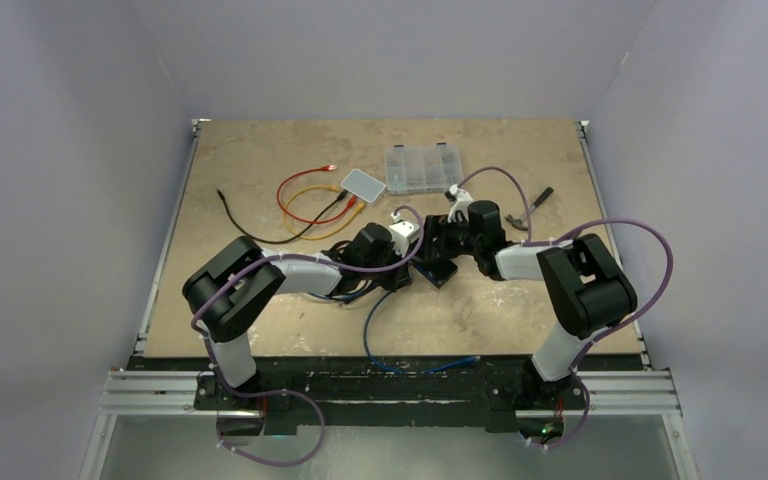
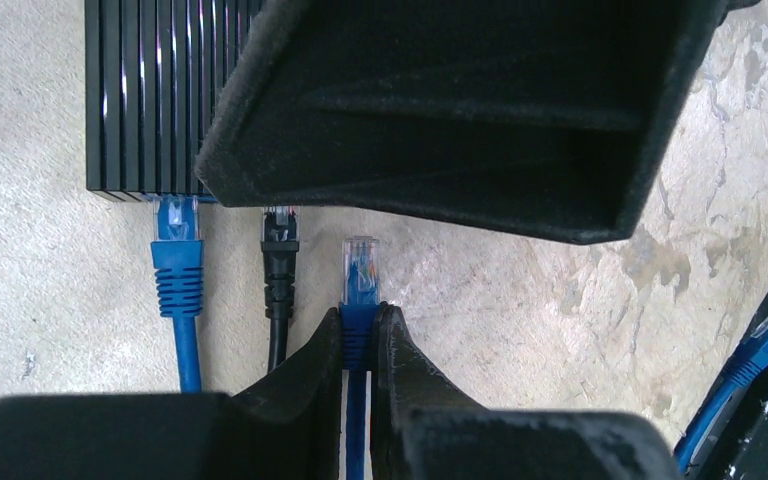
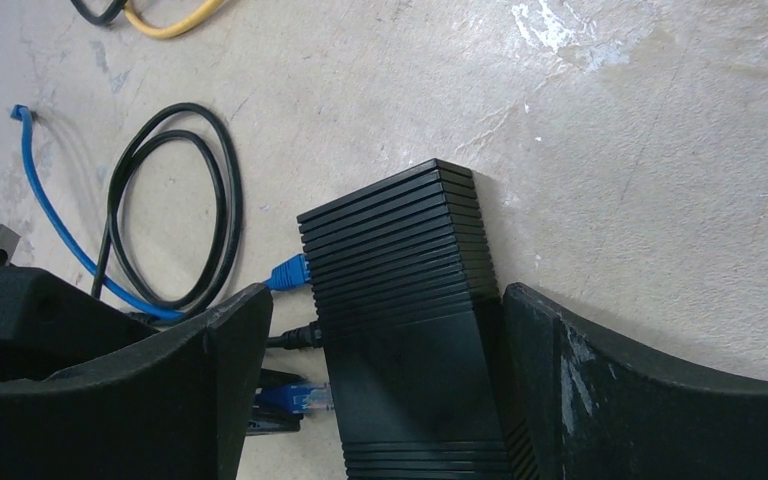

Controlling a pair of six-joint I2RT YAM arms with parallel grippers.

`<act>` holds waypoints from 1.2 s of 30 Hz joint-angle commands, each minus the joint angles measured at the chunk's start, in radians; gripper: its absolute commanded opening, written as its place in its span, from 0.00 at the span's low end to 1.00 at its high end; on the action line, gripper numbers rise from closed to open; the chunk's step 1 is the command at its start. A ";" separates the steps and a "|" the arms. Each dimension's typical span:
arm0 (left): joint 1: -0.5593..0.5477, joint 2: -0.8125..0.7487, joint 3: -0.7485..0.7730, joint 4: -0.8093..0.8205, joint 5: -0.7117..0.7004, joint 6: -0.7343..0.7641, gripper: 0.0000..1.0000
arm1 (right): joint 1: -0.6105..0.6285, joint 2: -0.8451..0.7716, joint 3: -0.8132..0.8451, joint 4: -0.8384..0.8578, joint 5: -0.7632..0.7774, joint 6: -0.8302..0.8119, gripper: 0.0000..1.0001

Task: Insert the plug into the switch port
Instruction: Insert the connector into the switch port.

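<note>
My left gripper (image 2: 360,312) is shut on the boot of a blue cable's clear-tipped plug (image 2: 361,272). The plug's tip points at the port side of the black ribbed switch (image 2: 150,90), a short gap away. It stands to the right of a blue plug (image 2: 177,250) and a black plug (image 2: 280,250) that sit in ports. My right gripper (image 3: 385,295) is open and straddles the switch (image 3: 410,300). Its right finger lies against the switch's side and its left finger stands off the port side. The held plug (image 3: 305,397) shows beside that finger. Seen from above, both grippers meet at the switch (image 1: 440,270).
Coiled black and blue cables (image 3: 170,220) lie on the port side of the switch. Further back are red and orange cables (image 1: 305,195), a white device (image 1: 364,182), a clear compartment box (image 1: 422,168) and a black tool (image 1: 540,197). A blue cable (image 1: 380,330) loops toward the near edge.
</note>
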 commanded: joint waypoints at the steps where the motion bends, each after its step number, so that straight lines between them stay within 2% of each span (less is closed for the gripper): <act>1: -0.013 0.012 -0.003 0.055 -0.024 -0.026 0.00 | -0.025 -0.039 -0.024 -0.005 -0.027 0.015 0.88; 10: -0.029 0.027 0.016 0.044 -0.047 -0.023 0.00 | -0.066 -0.051 -0.081 0.033 -0.077 0.034 0.85; 22: -0.031 0.044 0.023 0.066 -0.079 -0.046 0.00 | -0.075 0.013 -0.071 0.076 -0.132 0.027 0.70; 28: -0.032 0.056 0.034 0.064 -0.096 -0.050 0.00 | -0.076 0.018 -0.069 0.078 -0.134 0.021 0.67; 36: -0.054 0.052 0.064 0.016 -0.190 -0.043 0.00 | -0.076 0.025 -0.066 0.081 -0.153 0.018 0.57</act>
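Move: The left hand holds the blue plug short of its empty port, which lies about 3 cm to the right and 2 cm farther out, roughly level. From that hand, the already seated black plug is about 3 cm ahead and 1 cm right, and the seated blue plug 6 cm ahead. The right hand's open fingers straddle the switch, whose middle is about 1 cm back, 1 cm right and 2 cm below that hand. Rightward and slightly forward at an even height, the left hand creeps about 1.5 cm, keeping its pinch on the blue plug and bringing its tip up to the port. The right hand draws back about 2 cm along the switch, mostly to its right, then sinks nearly 1 cm while its fingers narrow around the switch to about two thirds of their gap. ##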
